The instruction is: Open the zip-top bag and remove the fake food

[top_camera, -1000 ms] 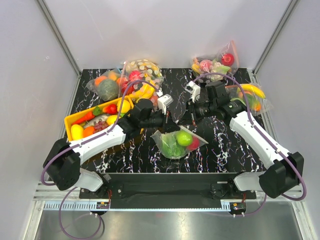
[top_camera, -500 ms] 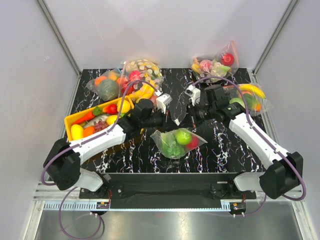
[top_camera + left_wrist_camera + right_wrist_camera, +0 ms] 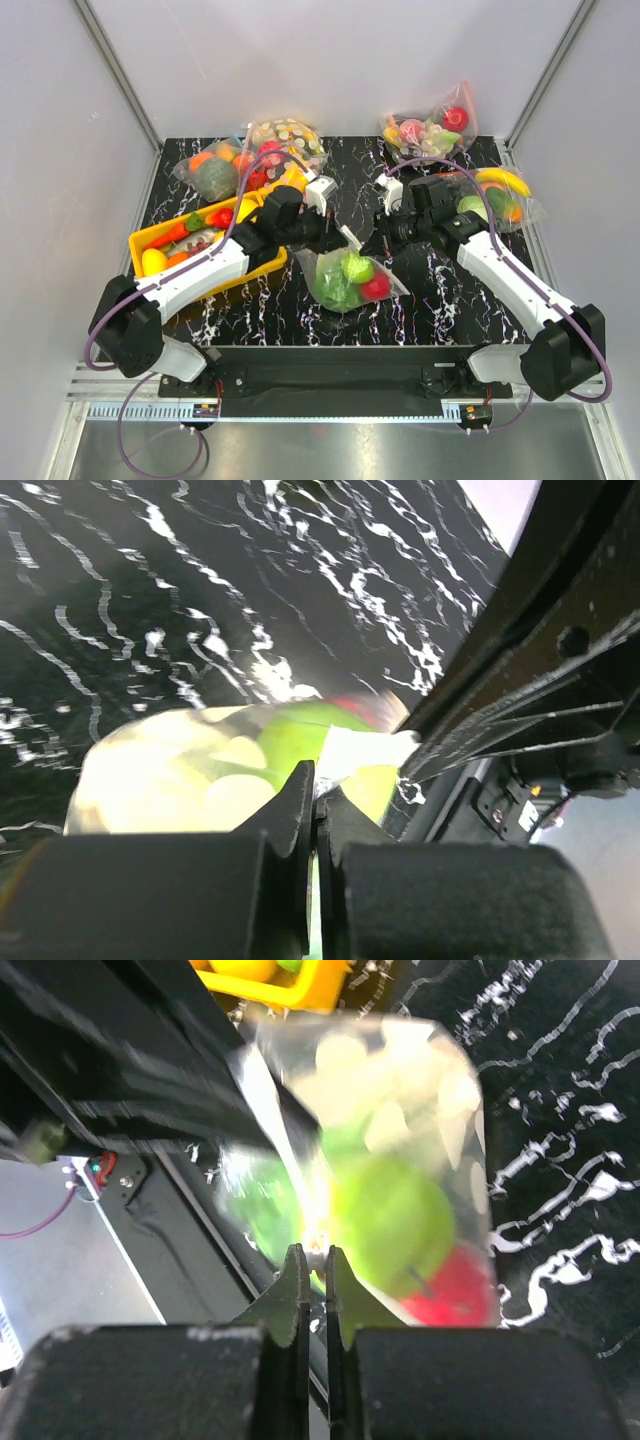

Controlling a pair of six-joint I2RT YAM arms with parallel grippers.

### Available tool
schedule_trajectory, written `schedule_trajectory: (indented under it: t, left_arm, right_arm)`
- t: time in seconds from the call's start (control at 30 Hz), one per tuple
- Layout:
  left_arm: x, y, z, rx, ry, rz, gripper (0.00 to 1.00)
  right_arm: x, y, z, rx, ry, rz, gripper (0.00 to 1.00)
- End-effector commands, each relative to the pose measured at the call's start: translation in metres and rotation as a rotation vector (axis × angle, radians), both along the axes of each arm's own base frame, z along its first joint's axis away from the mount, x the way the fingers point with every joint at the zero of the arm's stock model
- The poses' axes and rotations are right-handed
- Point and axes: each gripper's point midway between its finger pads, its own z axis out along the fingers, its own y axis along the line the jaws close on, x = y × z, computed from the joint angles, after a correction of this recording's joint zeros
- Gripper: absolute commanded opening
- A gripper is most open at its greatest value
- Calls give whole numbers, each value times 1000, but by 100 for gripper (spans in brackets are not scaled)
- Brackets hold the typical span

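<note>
The zip-top bag (image 3: pixel 345 282), clear with white dots, hangs between my two grippers over the table's front middle. Inside it are the fake food pieces: a leafy green lettuce (image 3: pixel 334 291), a green apple (image 3: pixel 357 267) and a red fruit (image 3: pixel 376 288). My left gripper (image 3: pixel 337 243) is shut on the bag's top edge at its left. My right gripper (image 3: pixel 373 244) is shut on the same edge at its right. In the left wrist view the closed gripper (image 3: pixel 316 786) pinches the bag's film (image 3: pixel 230 770). In the right wrist view the gripper (image 3: pixel 313 1254) clamps the film beside the apple (image 3: pixel 392 1222) and red fruit (image 3: pixel 455 1288).
A yellow tray (image 3: pixel 137 240) of produce stands at the left under my left arm. Other filled bags lie at the back: a dotted one with bananas (image 3: pixel 286 142), a plain one (image 3: pixel 213 175), one at the back right (image 3: pixel 432 124) and one at the right edge (image 3: pixel 502 194).
The left gripper has moved back and slightly left with the bag's edge in it. The bag has shifted slightly left, its contents slid down.
</note>
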Motion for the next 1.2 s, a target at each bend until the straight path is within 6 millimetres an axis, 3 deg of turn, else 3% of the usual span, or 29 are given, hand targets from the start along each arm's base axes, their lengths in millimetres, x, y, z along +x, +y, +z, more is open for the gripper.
schedule_trajectory:
  t: [0.0,0.33,0.67,1.03,1.17]
  left_arm:
    - [60,26,42,-8,-180,174,0]
    - [92,46,46,5,-211,245,0]
    - [124,68,36,37,-219,315,0]
    - [141,97,27,60,-215,368,0]
    - [137,93,28,34,-219,331,0]
  right_arm:
    - [-21,-16,-13,-66,59,-20,0]
    - [-22,-24,-26,-114,88,-50,0]
    - [-26,-37,-36,-180,119,-105,0]
    - [-34,-42,-38,-203,158,-113,0]
    - [-34,-40,-36,-205,169,-100,0]
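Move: Each closed hand already pinches the zip-top bag's mouth strip; the right hand's grip is about 5 cm to the right of the left's and 4 cm nearer. From the left hand, the dotted banana bag lies some 17 cm ahead and 13 cm left, 9 cm lower, and the yellow tray about 32 cm left and 4 cm back. Inside the held bag, the red tomato hangs roughly 8 cm back and 3 cm right of the right hand, 7 cm below; the cabbage 3 cm back, 1 cm left. Forward and left the left hand sweeps with its pinch on the mouth strip, about 14 cm towards the dotted banana bag, swinging some 15 degrees counter-clockwise. Meanwhile the right hand keeps hold of the other end and eases down, right and a little back, about 6 cm in all, drawing the strip out between them. ##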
